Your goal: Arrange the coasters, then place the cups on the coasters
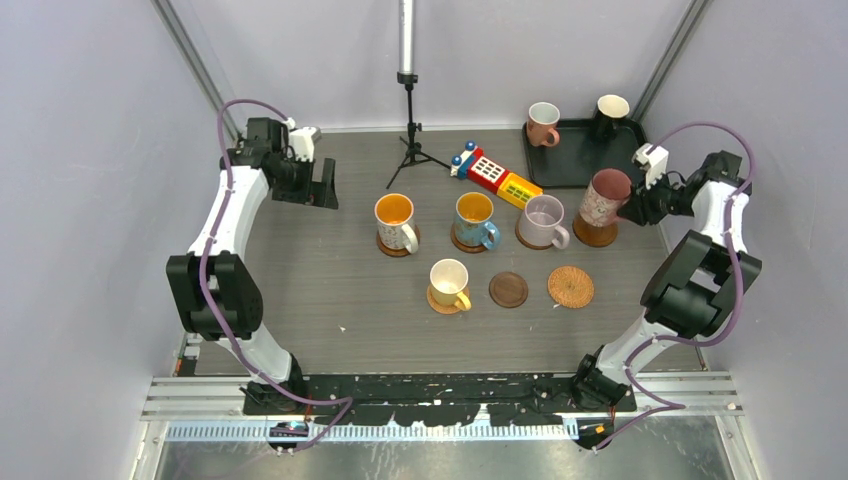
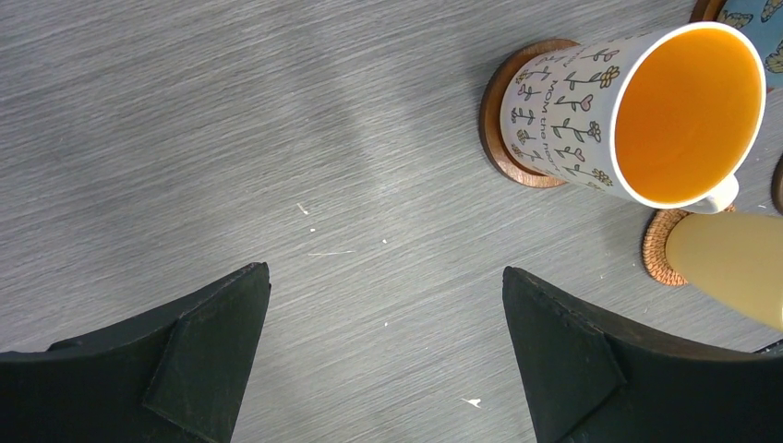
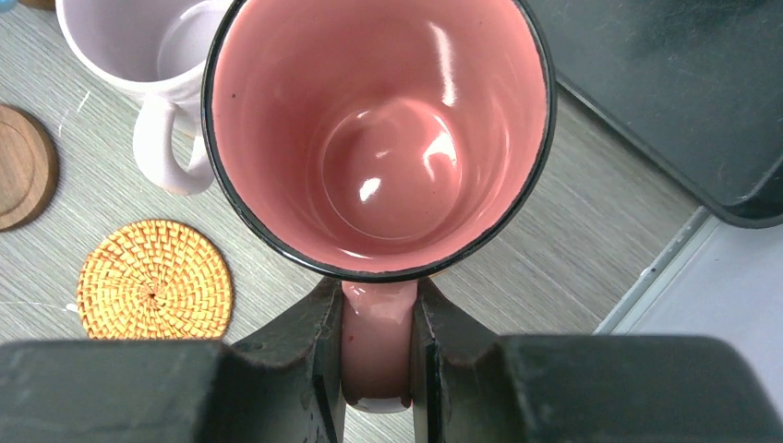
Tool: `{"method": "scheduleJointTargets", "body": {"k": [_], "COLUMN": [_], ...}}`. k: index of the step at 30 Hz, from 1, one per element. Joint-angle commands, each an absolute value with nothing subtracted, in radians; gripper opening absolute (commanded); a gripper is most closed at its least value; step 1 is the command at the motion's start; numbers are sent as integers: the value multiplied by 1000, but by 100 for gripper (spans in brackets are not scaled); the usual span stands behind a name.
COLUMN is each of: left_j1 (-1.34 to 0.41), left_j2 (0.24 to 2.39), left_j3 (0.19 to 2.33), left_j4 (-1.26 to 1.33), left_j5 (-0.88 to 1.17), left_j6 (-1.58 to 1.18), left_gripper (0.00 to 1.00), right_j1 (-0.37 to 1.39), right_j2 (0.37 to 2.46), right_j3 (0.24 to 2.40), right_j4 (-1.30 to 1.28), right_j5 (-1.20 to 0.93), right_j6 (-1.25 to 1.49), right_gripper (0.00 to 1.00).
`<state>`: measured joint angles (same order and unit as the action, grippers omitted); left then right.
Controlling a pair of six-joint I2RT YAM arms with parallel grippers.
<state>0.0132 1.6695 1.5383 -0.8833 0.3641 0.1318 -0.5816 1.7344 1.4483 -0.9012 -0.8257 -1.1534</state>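
My right gripper (image 3: 379, 295) is shut on the handle of a pink cup (image 3: 379, 138), which stands upright over a brown coaster (image 1: 595, 235); whether it rests on it I cannot tell. White patterned (image 1: 395, 222), blue (image 1: 474, 218), lavender (image 1: 543, 220) and yellow (image 1: 450, 282) cups each sit on a coaster. A dark coaster (image 1: 508, 289) and a woven coaster (image 1: 570, 286) lie bare. My left gripper (image 2: 386, 272) hangs open over bare table at the far left, away from the white cup (image 2: 572, 120).
A black tray (image 1: 585, 165) at the back right holds a pink mug (image 1: 543, 123) and a black mug (image 1: 611, 110). A red-yellow toy block (image 1: 495, 175) lies beside it. A small tripod (image 1: 410, 140) stands at the back centre.
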Motion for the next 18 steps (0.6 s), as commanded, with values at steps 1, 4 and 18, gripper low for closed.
{"method": "scheduleJointTargets", "body": {"k": [1,4,18], "left_j1": [9,9,9], "left_j2": [1644,1650,1649], "left_j3": [1573,1579,1583], "left_j4": [-880,-882,-891], "left_j5": [352,348,321], "left_j6": [127,125,123], "left_gripper": [100,100,100], "right_j1": [-586,-586,-586], "right_j2": [1700,1701,1679], "right_j3": [1405,1372,1260], "right_j4": [-803,-744,-555], "right_j5": [-880,-869,-828], "right_j6": [-1183,-1147,-1027], "right_gripper": [0,0,0]}}
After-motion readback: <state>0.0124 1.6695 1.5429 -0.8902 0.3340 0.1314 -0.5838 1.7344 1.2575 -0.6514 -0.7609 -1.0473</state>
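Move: Just ahead of the right hand, which still holds the pink mug by its handle, lies the bare brown coaster: about 4 cm ahead, 4 cm left and 10 cm below. The lavender mug stands some 14 cm to the left of that coaster, level with it; the woven coaster lies roughly 9 cm back and 12 cm left of the hand, and the black tray's middle 25 cm ahead and 3 cm left. From the left hand the brown coaster is some 65 cm right and 3 cm ahead, 13 cm lower. Sinking about 5 cm almost straight down, the right hand lowers the pink mug by its handle onto the brown coaster, easing back about 1 cm and then forward again, and drifting about 1 cm right late on. The wrist turns some 5 degrees clockwise, the fingers keep their pinch on the handle, and the descent ends with the mug's base on the coaster. ##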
